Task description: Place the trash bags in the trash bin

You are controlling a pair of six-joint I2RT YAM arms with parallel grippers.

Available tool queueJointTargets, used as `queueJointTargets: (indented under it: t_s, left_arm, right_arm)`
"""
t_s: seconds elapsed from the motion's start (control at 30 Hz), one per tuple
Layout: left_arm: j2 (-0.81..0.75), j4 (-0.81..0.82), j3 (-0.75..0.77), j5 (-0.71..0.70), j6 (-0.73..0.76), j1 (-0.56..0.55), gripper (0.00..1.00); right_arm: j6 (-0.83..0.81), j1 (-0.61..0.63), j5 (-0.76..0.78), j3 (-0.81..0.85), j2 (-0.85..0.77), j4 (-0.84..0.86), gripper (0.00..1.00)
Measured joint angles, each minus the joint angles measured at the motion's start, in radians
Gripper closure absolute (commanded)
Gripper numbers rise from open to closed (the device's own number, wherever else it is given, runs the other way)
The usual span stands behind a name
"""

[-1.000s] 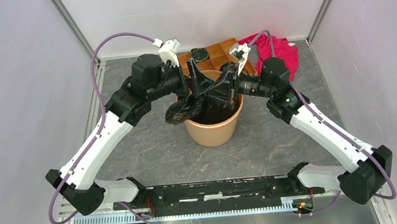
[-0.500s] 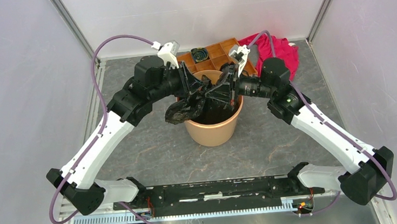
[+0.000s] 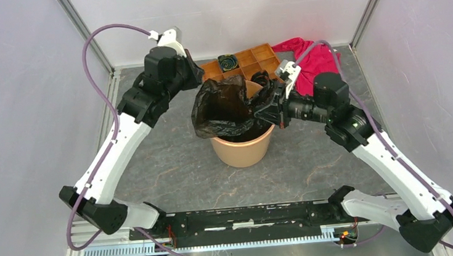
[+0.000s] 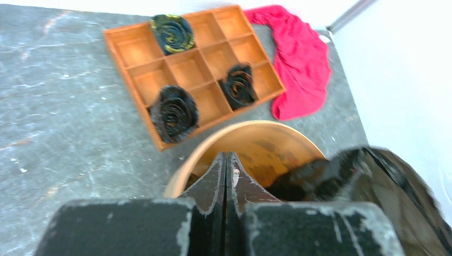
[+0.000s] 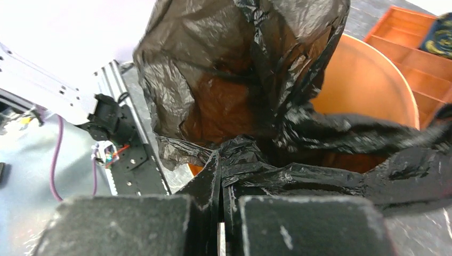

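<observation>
The trash bag (image 3: 222, 103) is glossy black crinkled film, billowed open over the left rim of the trash bin (image 3: 244, 148), a round light-orange bucket. My right gripper (image 3: 258, 110) is shut on a bunched fold of the bag (image 5: 250, 80) above the bin's right side, and the film runs from between its tips (image 5: 221, 160). My left gripper (image 3: 196, 76) sits up and to the left of the bin, apart from the bag. Its jaws (image 4: 226, 160) are shut with nothing between them, pointing over the bin's rim (image 4: 186, 162), with the bag (image 4: 346, 176) to its right.
An orange compartment tray (image 3: 249, 58) with coiled black rolls (image 4: 173, 109) lies just behind the bin. A red cloth (image 3: 314, 58) is at the back right. White walls close in the back and both sides. The arms' base rail (image 3: 238, 217) runs along the near edge.
My left gripper went from open to shut and drew back up and left, away from the bag. The right arm pulled back to the right with the bag, which spread open over the bin.
</observation>
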Motion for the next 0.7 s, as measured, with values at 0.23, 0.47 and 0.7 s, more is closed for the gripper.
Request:
queueJointTargets:
  t_s: [0.23,0.47,0.7]
  left_arm:
    - [0.106,-0.004,0.019,-0.005,0.005,0.105,0.91]
    - [-0.005,-0.001,-0.072,0.117,0.048,0.145,0.01]
    - [-0.306,0.008,-0.222,0.358,0.095,0.097,0.00]
  right_arm:
    - [-0.082,-0.011,0.164,-0.045,-0.097,-0.154,1.00]
    - [-0.106,-0.015,0.215,-0.044,-0.080,-0.187,1.00]
    - [-0.106,-0.015,0.184,-0.022,-0.024,-0.167,1.00]
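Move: Behind the left hand, whose fingers are already shut, the black trash bag's raised open lobe lies about 9 cm back, 4 cm to the right and 5 cm below. The bin's mouth is some 8 cm back, 10 cm right and 12 cm lower; the wooden tray is 18 cm ahead, 12 cm right, 35 cm down. From the right hand, already pinching the bag's edge, the lobe is 10 cm left and 3 cm ahead, while the mouth is 4 cm ahead, 5 cm left, 9 cm below. Swinging forward, left and down by about 5, 3 and 4 cm, the left hand then opens its fingers wide and pulls back some 13 cm while rising about 5, turning clockwise, to the bin's left side. The right hand keeps its pinch on the bag's edge, shifting about 4 cm right and 4 cm down as it rolls its left side down. ##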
